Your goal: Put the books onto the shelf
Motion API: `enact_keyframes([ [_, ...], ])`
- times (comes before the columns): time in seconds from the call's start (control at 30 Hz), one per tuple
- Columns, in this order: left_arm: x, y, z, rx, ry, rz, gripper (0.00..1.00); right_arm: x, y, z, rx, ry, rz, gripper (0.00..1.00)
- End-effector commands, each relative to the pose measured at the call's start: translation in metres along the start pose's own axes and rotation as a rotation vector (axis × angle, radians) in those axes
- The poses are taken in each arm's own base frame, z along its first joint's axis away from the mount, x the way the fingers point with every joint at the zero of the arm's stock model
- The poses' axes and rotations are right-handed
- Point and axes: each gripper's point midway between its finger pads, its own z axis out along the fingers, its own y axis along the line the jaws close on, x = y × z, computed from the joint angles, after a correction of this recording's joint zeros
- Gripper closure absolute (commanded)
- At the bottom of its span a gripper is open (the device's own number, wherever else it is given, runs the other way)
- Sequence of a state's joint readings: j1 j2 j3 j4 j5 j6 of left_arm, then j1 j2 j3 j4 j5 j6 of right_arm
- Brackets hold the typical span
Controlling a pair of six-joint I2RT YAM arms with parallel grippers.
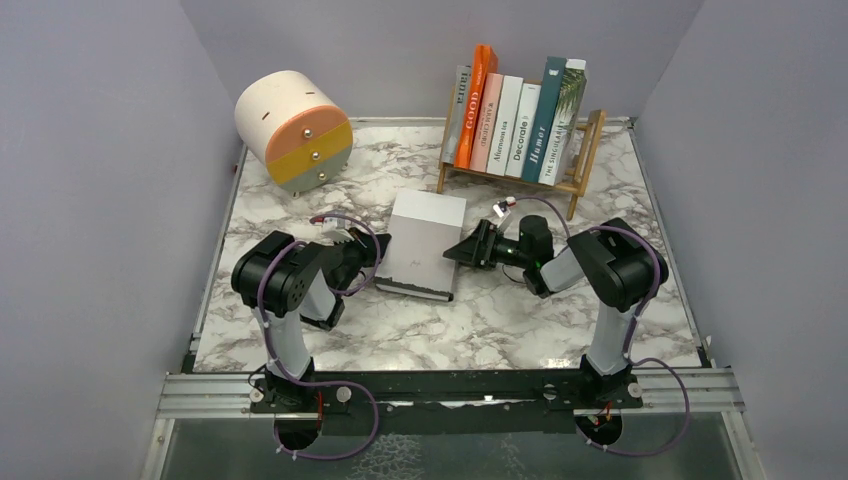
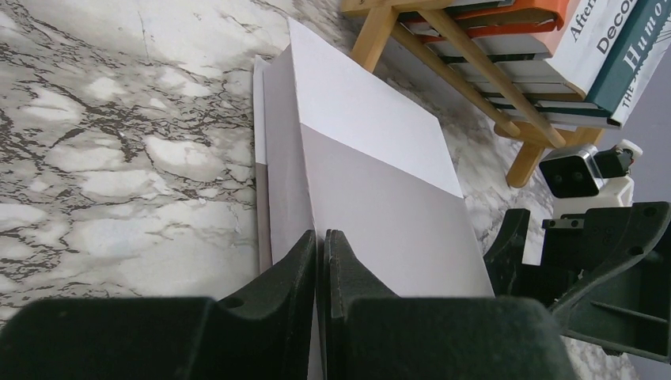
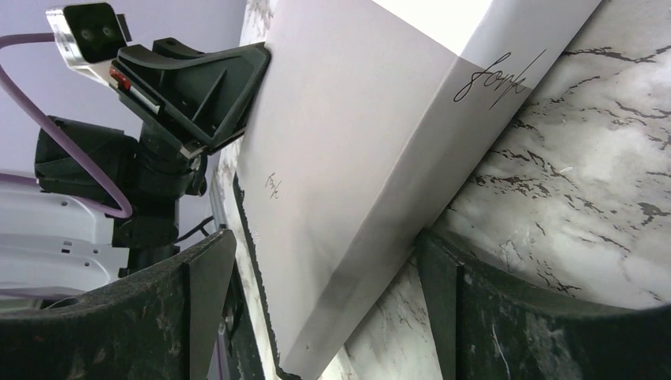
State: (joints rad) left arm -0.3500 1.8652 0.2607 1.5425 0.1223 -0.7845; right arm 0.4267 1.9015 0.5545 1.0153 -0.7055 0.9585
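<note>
A white and grey book (image 1: 425,245) lies on the marble table between both arms. My left gripper (image 1: 373,250) is shut, its tips (image 2: 320,247) pinching the left edge of the book's cover between them. My right gripper (image 1: 460,250) is open and straddles the book's right edge (image 3: 356,158). One finger (image 3: 443,269) touches the book's lower side, the other (image 3: 207,285) stands apart from it. The light-wood shelf (image 1: 582,160) at the back right holds several upright books (image 1: 520,125).
A round cream, orange and yellow drawer drum (image 1: 295,130) sits at the back left. Lilac walls close in three sides. The shelf's dowel rails (image 2: 475,71) stand just beyond the lying book, and bare marble (image 1: 300,215) lies between drum and book.
</note>
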Motion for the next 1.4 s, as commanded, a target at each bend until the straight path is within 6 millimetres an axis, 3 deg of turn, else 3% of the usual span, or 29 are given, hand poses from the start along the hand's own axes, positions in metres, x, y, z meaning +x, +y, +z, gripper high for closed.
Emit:
enact_keyframes([
  [0.0,-0.009,-0.072,-0.006,0.322,-0.028,0.040,1.00,-0.019,0.063,0.007,-0.185,-0.036,-0.104,0.19],
  [0.33,-0.032,-0.098,-0.003,0.397,-0.078,0.008,1.00,-0.033,0.048,0.020,-0.122,-0.119,0.046,0.20],
  [0.87,-0.056,-0.124,-0.008,0.469,-0.129,-0.034,1.00,-0.029,0.062,0.025,-0.220,-0.179,0.093,0.20],
  [1.37,-0.057,-0.125,-0.015,0.473,-0.133,-0.019,1.00,-0.025,0.043,0.031,-0.214,-0.202,0.137,0.20],
])
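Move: My left fingers already pinch the left edge of the white book's top cover; the book's middle lies about 7 cm to their right, level fore and aft, 2 cm lower. My open right hand is at its spine, with the book's middle some 6 cm left and 1 cm ahead at about the same height. The filled shelf stands roughly 17 cm ahead and 13 cm right of my right hand, the striped drum box about 19 cm ahead and 17 cm left of my left. I keep my left pinch on the cover edge and, after a short pause, lift it about 9 cm, easing 2 cm to the right while the wrist tips upward and rolls some 10 degrees. My right hand stays open against the spine as a brace, working about 2 cm forward and 2 cm left and turning roughly 10 degrees clockwise. ##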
